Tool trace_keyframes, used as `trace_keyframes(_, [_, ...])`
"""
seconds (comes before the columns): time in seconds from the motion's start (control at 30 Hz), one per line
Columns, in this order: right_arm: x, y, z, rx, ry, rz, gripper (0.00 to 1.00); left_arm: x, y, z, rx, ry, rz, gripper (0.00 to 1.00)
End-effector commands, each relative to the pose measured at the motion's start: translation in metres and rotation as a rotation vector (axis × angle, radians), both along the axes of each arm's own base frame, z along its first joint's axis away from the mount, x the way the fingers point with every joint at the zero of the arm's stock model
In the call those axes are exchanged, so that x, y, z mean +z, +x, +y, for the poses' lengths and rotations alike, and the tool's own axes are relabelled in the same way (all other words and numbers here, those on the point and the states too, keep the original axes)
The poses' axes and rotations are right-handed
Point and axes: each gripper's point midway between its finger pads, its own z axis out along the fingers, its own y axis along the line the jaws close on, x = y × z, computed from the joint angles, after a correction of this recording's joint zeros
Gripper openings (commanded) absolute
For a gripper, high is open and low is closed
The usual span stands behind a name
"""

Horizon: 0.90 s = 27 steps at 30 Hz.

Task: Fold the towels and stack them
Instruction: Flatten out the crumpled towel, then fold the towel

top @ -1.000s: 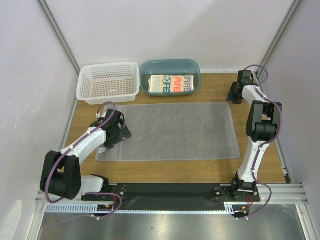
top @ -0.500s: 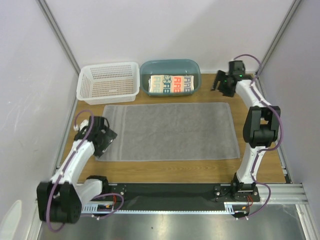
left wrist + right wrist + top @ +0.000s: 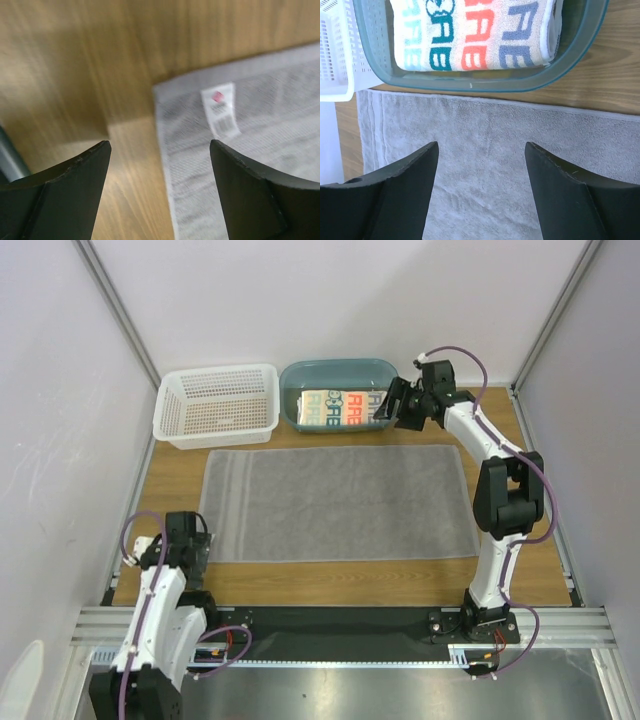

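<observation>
A large grey towel (image 3: 335, 502) lies spread flat in the middle of the table. A folded white towel with red, blue and teal letters (image 3: 340, 408) lies inside the teal tub (image 3: 385, 372). My left gripper (image 3: 193, 538) hovers open just off the grey towel's near left corner. In the left wrist view that corner and its white label (image 3: 220, 110) show between the open fingers (image 3: 75, 170). My right gripper (image 3: 398, 408) hangs open above the tub's right end and the grey towel's far edge (image 3: 485, 165), with nothing between its fingers.
A white lattice basket (image 3: 218, 403) stands at the back left beside the tub; its edge (image 3: 335, 50) shows in the right wrist view. Bare wood runs along the table's left, right and near sides. Frame posts and walls close in the back.
The left arm drew back from the grey towel's left edge to the near left corner. The right arm swung from the far right corner leftward over the tub, and its jaws opened.
</observation>
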Motion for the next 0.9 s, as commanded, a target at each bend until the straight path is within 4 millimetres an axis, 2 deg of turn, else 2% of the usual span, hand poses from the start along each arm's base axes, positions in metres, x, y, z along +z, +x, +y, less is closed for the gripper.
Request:
trace_keyframes(0.0, [0.005,0.000,0.012,0.041,0.046,-0.022,0.75,-0.008,-0.008,0.015,0.070,0.043,0.079,0.86])
trace_keyframes(0.23, [0.008,-0.014,0.027,0.077,0.050,-0.029,0.75,-0.002,0.010,0.044,0.065,0.106,0.088,0.81])
trace_keyframes(0.33, [0.011,-0.017,0.031,0.082,0.047,-0.034,0.75,-0.004,0.018,0.046,0.036,0.109,0.075,0.76])
trace_keyframes(0.5, [0.015,-0.019,0.038,0.081,0.037,-0.049,0.75,-0.012,0.020,0.042,-0.005,0.096,0.090,0.67])
trace_keyframes(0.77, [0.004,-0.021,0.036,0.063,0.019,-0.028,0.74,-0.019,0.027,0.038,-0.076,0.082,0.103,0.58])
trace_keyframes(0.87, [0.000,-0.021,0.038,0.067,0.024,-0.021,0.74,-0.024,0.024,0.039,-0.073,0.084,0.124,0.36])
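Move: Just beside the left hand is the grey towel's near-left corner, about 4 cm to the left, 1 cm ahead and 3 cm below; the white label lies some 5 cm ahead and 2 cm left of this hand, at the same height. From the right hand that corner is roughly 45 cm left, 33 cm back and 15 cm lower, while the teal bin stands about 12 cm ahead, 10 cm left and 12 cm below. Sinking about 2 cm as it shifts some 4 cm left, the left hand settles low over the towel's near-left corner, tilting about 10 degrees, while its fingers narrow to about half their gap, one on each side of the corner and not yet shut. The right hand, open and touching nothing, drifts about 5 cm left, back and down over the towel's far edge. ##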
